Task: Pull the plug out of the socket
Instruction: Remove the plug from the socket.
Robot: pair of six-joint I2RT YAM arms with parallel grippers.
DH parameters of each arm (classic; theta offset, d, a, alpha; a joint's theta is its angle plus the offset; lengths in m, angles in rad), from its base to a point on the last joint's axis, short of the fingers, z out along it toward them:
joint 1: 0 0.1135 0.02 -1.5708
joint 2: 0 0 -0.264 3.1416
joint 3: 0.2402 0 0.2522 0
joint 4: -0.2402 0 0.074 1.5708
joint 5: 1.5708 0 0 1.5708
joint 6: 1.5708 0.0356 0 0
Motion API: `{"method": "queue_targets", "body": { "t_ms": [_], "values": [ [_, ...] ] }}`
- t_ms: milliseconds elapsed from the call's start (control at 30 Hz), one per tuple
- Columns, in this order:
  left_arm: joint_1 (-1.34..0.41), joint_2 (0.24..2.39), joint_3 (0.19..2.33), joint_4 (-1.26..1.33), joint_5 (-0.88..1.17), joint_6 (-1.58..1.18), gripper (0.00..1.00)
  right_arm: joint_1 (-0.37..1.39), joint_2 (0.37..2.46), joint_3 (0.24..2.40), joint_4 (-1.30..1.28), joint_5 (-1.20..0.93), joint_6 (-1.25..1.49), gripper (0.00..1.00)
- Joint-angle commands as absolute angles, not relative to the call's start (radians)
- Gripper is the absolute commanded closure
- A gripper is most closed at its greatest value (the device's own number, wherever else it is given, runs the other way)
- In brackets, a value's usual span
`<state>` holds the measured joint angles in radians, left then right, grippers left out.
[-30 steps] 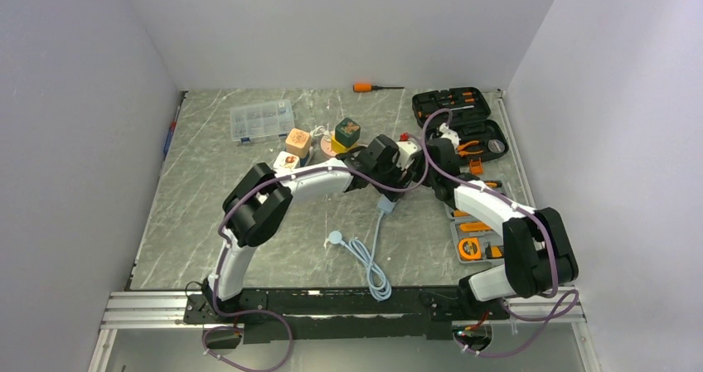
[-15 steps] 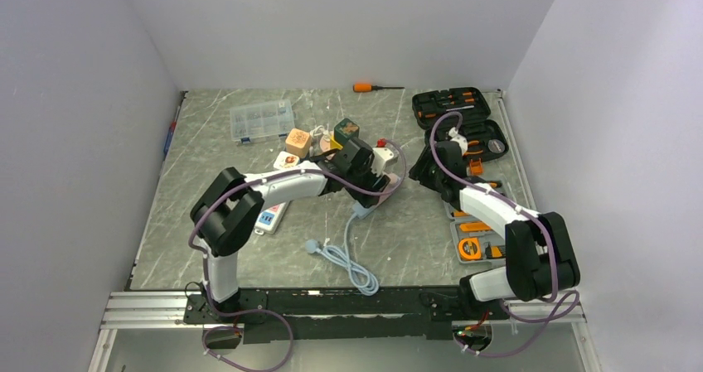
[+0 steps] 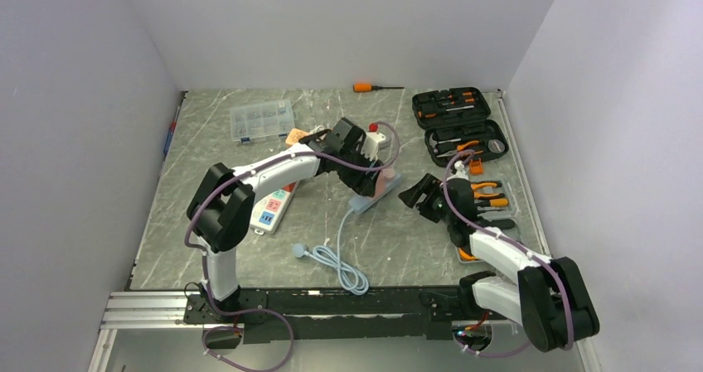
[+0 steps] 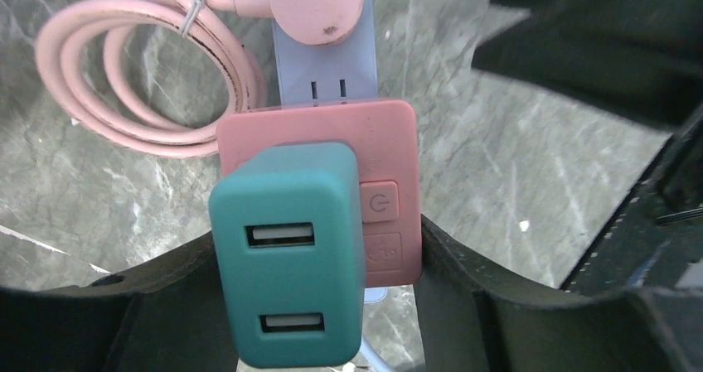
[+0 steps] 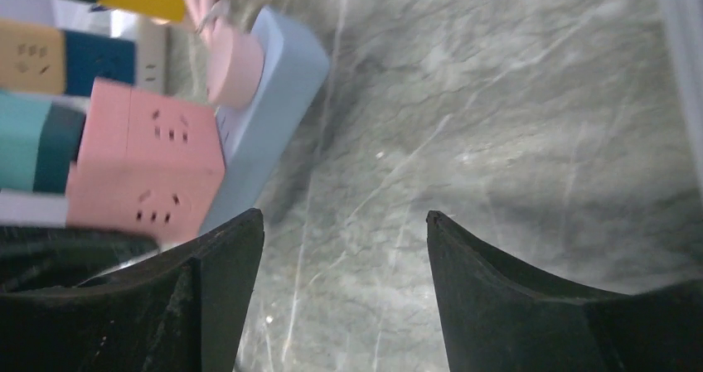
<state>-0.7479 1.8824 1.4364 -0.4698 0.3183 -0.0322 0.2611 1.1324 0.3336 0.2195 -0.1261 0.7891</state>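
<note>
In the left wrist view a teal two-port USB plug (image 4: 288,285) sits in a pink cube socket (image 4: 390,152). My left gripper (image 4: 317,248) is shut on the cube, one finger (image 4: 166,306) against each of its pink sides. The cube rests at the end of a light blue power strip (image 4: 327,70), which also carries a round pink plug (image 4: 317,3) with a coiled pink cord (image 4: 99,32). From above, my left gripper (image 3: 365,173) is over the strip (image 3: 380,194). My right gripper (image 3: 414,194) stands open and apart, to the right of the cube (image 5: 149,165).
The strip's pale blue cord (image 3: 348,252) trails toward the front. A white power strip (image 3: 272,208) lies at the left, with a clear organiser box (image 3: 262,122) behind it. An open tool case (image 3: 460,119), a tray of pliers (image 3: 489,194) and an orange screwdriver (image 3: 362,87) lie at right and back.
My right gripper has opened and pulled back to the front right, away from the socket. My left arm has carried the cube and blue strip leftward.
</note>
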Motion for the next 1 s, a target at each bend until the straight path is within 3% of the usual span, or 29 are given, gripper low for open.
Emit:
{"method": "queue_targets", "body": {
  "t_ms": [0, 400, 967],
  "values": [
    [-0.711, 1.882, 1.566, -0.456, 0.426, -0.124, 0.8, 0.276, 1.061, 0.267, 0.464, -0.254, 0.84, 0.25],
    [-0.684, 1.925, 1.62, -0.353, 0.589, -0.254, 0.8, 0.503, 1.147, 0.295, 0.745, -0.24, 0.846, 0.23],
    [-0.657, 1.932, 1.638, -0.3, 0.632, -0.334, 0.8, 0.577, 1.291, 0.407, 0.632, -0.032, 0.857, 0.29]
  ]
}}
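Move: The pink plug, teal adapter on top, is already in the left fingers with the light-blue socket strip still attached. The strip's middle is about 5 cm below the left hand, 3 cm right and 1 cm ahead. From the empty right hand, the strip's middle is some 9 cm left, 1 cm ahead and 2 cm higher, the round pink plug on it 6 cm left and 4 cm ahead. The light-blue cord coil lies about 18 cm left and 17 cm back, the tool tray 15 cm right and 4 cm back. The socket strip's cord end is what the right hand comes to, gliding about 11 cm left and 5 cm up, dipping back a little on the way, turning some 15 degrees counter-clockwise, its fingers tilting up and staying open to straddle that end. The left hand keeps its grip on the pink plug, raises it about 4 cm, a little forward and right, and tilts so its fingers point more to the right. ##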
